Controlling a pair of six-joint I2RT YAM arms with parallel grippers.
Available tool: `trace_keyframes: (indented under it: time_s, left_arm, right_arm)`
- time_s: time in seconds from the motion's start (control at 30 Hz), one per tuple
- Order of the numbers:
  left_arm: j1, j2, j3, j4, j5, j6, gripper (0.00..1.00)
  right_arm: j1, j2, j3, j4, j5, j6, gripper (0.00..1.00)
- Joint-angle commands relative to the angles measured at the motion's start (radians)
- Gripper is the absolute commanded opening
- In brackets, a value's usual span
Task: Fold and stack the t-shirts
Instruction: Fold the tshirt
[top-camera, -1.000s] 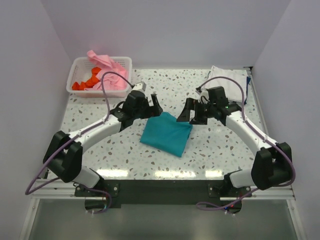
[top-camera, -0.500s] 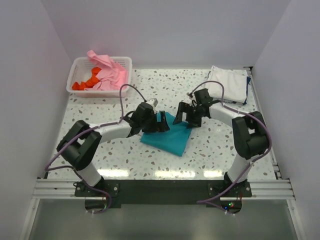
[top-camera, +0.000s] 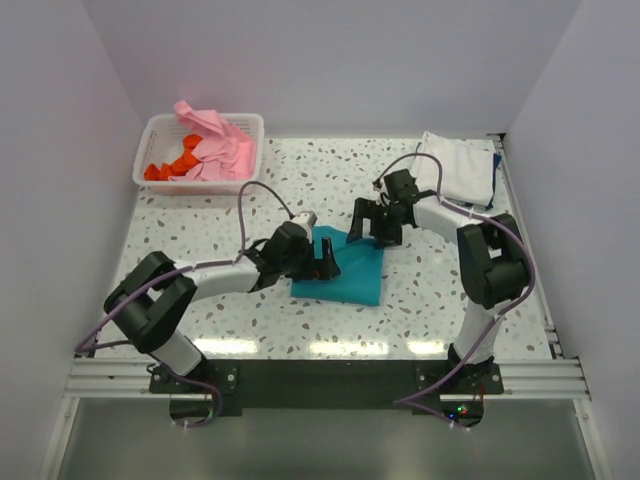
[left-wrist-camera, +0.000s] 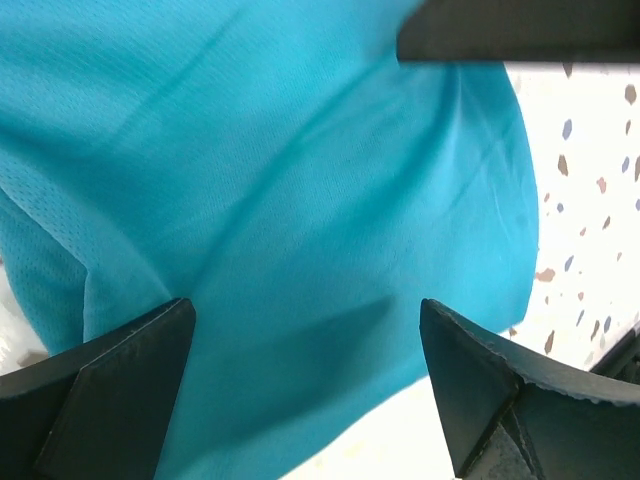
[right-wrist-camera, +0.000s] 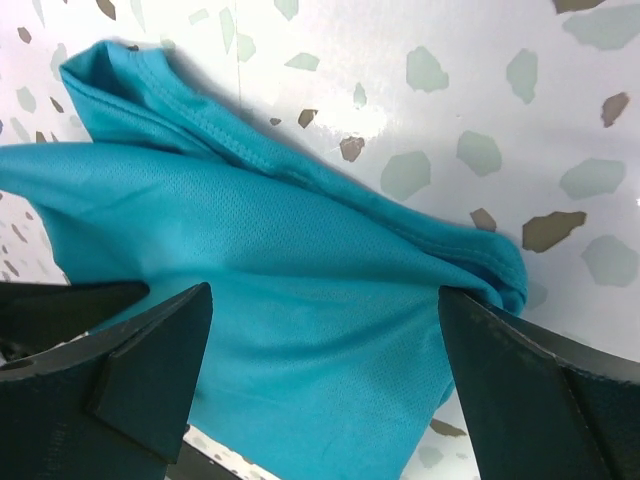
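Observation:
A folded teal t-shirt (top-camera: 352, 272) lies mid-table. My left gripper (top-camera: 322, 260) is low over its left part, jaws wide open with teal cloth (left-wrist-camera: 300, 230) spanning the gap and nothing pinched. My right gripper (top-camera: 374, 222) hovers at the shirt's far edge, also open; its view shows the hemmed fold (right-wrist-camera: 300, 250) between the fingers. A folded white t-shirt (top-camera: 455, 168) lies on a dark blue one (top-camera: 494, 180) at the back right. Pink (top-camera: 215, 145) and orange-red (top-camera: 172, 165) shirts sit in the basket.
The white slatted basket (top-camera: 150, 140) stands at the back left corner. White walls close in the table on three sides. Both arms reach inward from the near edge, cables looping above them.
Both grippers have closed in on the teal shirt from either side and dropped low. The shirt has shifted slightly and looks flatter. Both stayed open.

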Motion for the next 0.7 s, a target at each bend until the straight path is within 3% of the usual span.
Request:
trace_keyframes:
  time_s: [0.0,0.13,0.27,0.5,0.67]
  left_arm:
    - [-0.033,-0.08,-0.025,-0.063,-0.075,-0.036,1.0]
    - [-0.033,-0.156,0.023,-0.116,-0.168,-0.015,1.0]
    - [-0.024,-0.152,0.083,-0.166,-0.236,0.013,1.0]
    - [0.067,0.041,0.172,-0.084,-0.115,0.042,1.0]
    - [0.09,0.144,0.229,-0.081,-0.121,0.057,1.0]
  right_arm:
    - [-0.006,-0.002,0.083,-0.081,0.077,-0.087,0.99]
    - [-0.006,-0.091,0.122,-0.112,0.001,-0.107,0.99]
    - [-0.003,-0.205,0.044,-0.06,-0.124,-0.049,0.99]
    - [0.002,-0.35,-0.26,0.133,-0.23,0.079,0.99]
    - [0.002,-0.3,-0.309,0.133,-0.204,0.065,0.99]
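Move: From the left gripper, the t-shirt's far left corner is about 7 cm ahead and 2 cm left, and the t-shirt's middle some 4 cm right and 1 cm back, both roughly 2 cm below. From the right gripper, that middle is about 9 cm back, 7 cm left and 2 cm down. The folded stack stands some 14 cm ahead and 19 cm right of the right gripper, about level in height. Lift both open grippers off the t-shirt. Hop the left one about 4 cm up, then some 6 cm forward and a little left, back down to its starting height by the far left corner, turning about 10 degrees counter-clockwise. Raise the right one nearly 9 cm, draw it 7 cm back over the right half, then begin sinking, its left side tilted up. ##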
